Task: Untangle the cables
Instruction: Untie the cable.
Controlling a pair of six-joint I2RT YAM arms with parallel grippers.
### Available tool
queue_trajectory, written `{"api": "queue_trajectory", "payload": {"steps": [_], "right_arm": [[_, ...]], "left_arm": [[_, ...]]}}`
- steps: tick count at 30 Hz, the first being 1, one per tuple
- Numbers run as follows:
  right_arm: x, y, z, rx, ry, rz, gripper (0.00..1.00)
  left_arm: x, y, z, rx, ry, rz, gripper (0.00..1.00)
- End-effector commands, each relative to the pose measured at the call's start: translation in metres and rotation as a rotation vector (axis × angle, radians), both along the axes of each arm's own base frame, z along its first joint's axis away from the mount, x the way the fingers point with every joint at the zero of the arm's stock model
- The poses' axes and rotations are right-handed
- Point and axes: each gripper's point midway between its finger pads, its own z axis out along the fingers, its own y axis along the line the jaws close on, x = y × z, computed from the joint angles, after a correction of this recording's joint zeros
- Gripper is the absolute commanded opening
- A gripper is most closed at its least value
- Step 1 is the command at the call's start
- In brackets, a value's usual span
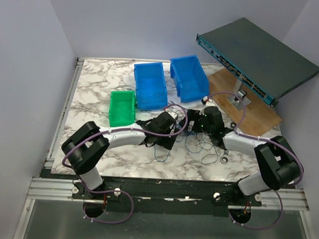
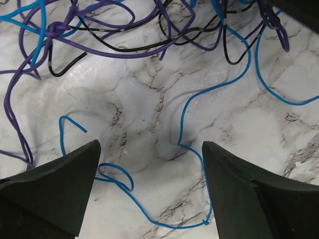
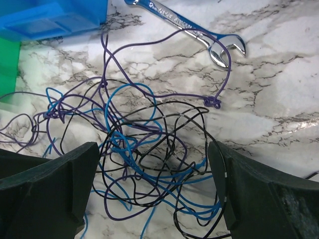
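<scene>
The cables (image 1: 197, 138) are thin blue, purple and black wires tangled on the marble table between my two grippers. The left gripper (image 1: 170, 123) is open low over the table. In its wrist view a single blue wire (image 2: 185, 114) snakes between its fingertips, with the left gripper (image 2: 150, 149) touching nothing and the knotted cables (image 2: 99, 40) lying beyond. My right gripper (image 1: 205, 122) is open too. In its wrist view the right gripper (image 3: 153, 149) straddles the densest part of the cables (image 3: 144, 164), and its jaws stand wide apart around the wires.
A silver wrench (image 3: 199, 31) lies just past the tangle. Two blue bins (image 1: 150, 86) (image 1: 189, 77) and a green bin (image 1: 122, 108) stand behind the left gripper. A dark rack device (image 1: 259, 58) leans over a wooden board (image 1: 256, 111) at the back right.
</scene>
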Motion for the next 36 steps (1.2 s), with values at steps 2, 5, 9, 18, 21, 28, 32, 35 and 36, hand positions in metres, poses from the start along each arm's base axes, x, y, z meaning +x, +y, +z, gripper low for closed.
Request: {"api": "queue_trajectory", "payload": {"steps": [2,5,9,18,21,28,32,35,36], "right_arm": [[0.002,-0.005,-0.005,0.011,-0.023,-0.039,0.99],[0.003,-0.008,-0.004,0.011,-0.046,-0.055,0.98],[0.003,-0.007,-0.001,0.034,-0.065,-0.057,0.97],[0.008,-0.024,-0.006,-0.006,-0.06,-0.157,0.8],[0.013,-0.043,-0.01,-0.045,-0.044,-0.276,0.63],[0.013,-0.091,-0.005,-0.105,-0.066,-0.545,0.19],[0.009,-0.11,0.001,-0.093,-0.093,-0.66,0.09],[0.003,-0.14,0.003,-0.096,-0.107,-0.859,0.01],[-0.001,-0.149,0.003,-0.102,-0.111,-0.911,0.01]], "left_arm": [[0.0,-0.021,0.002,-0.04,0.019,-0.028,0.81],[0.005,-0.01,-0.008,0.044,0.02,0.024,0.64],[0.001,-0.006,-0.018,0.072,0.009,0.046,0.57],[-0.005,-0.004,-0.004,0.042,-0.057,0.071,0.0],[-0.007,0.002,0.027,-0.017,-0.105,0.065,0.0],[0.0,0.05,0.098,-0.222,-0.195,0.182,0.0],[0.008,0.082,0.14,-0.39,-0.246,0.248,0.0],[0.016,0.111,0.171,-0.427,-0.319,0.339,0.0],[0.017,0.117,0.181,-0.443,-0.344,0.361,0.0]]}}
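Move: The left hand hovers at the tangle's near edge: the loose blue cable lies about 1 cm ahead, 2 cm right and 2 cm below, the tangle's middle some 7 cm ahead and 7 cm right, the green box about 13 cm ahead and 18 cm left. For the right hand, a black cable strand is 1 cm ahead, 2 cm right and 2 cm below; the wrench lies roughly 7 cm ahead, 4 cm left. Left pinches the blue cable, rises about 15 cm and goes left; right pinches black strands, swinging 10 cm right. ##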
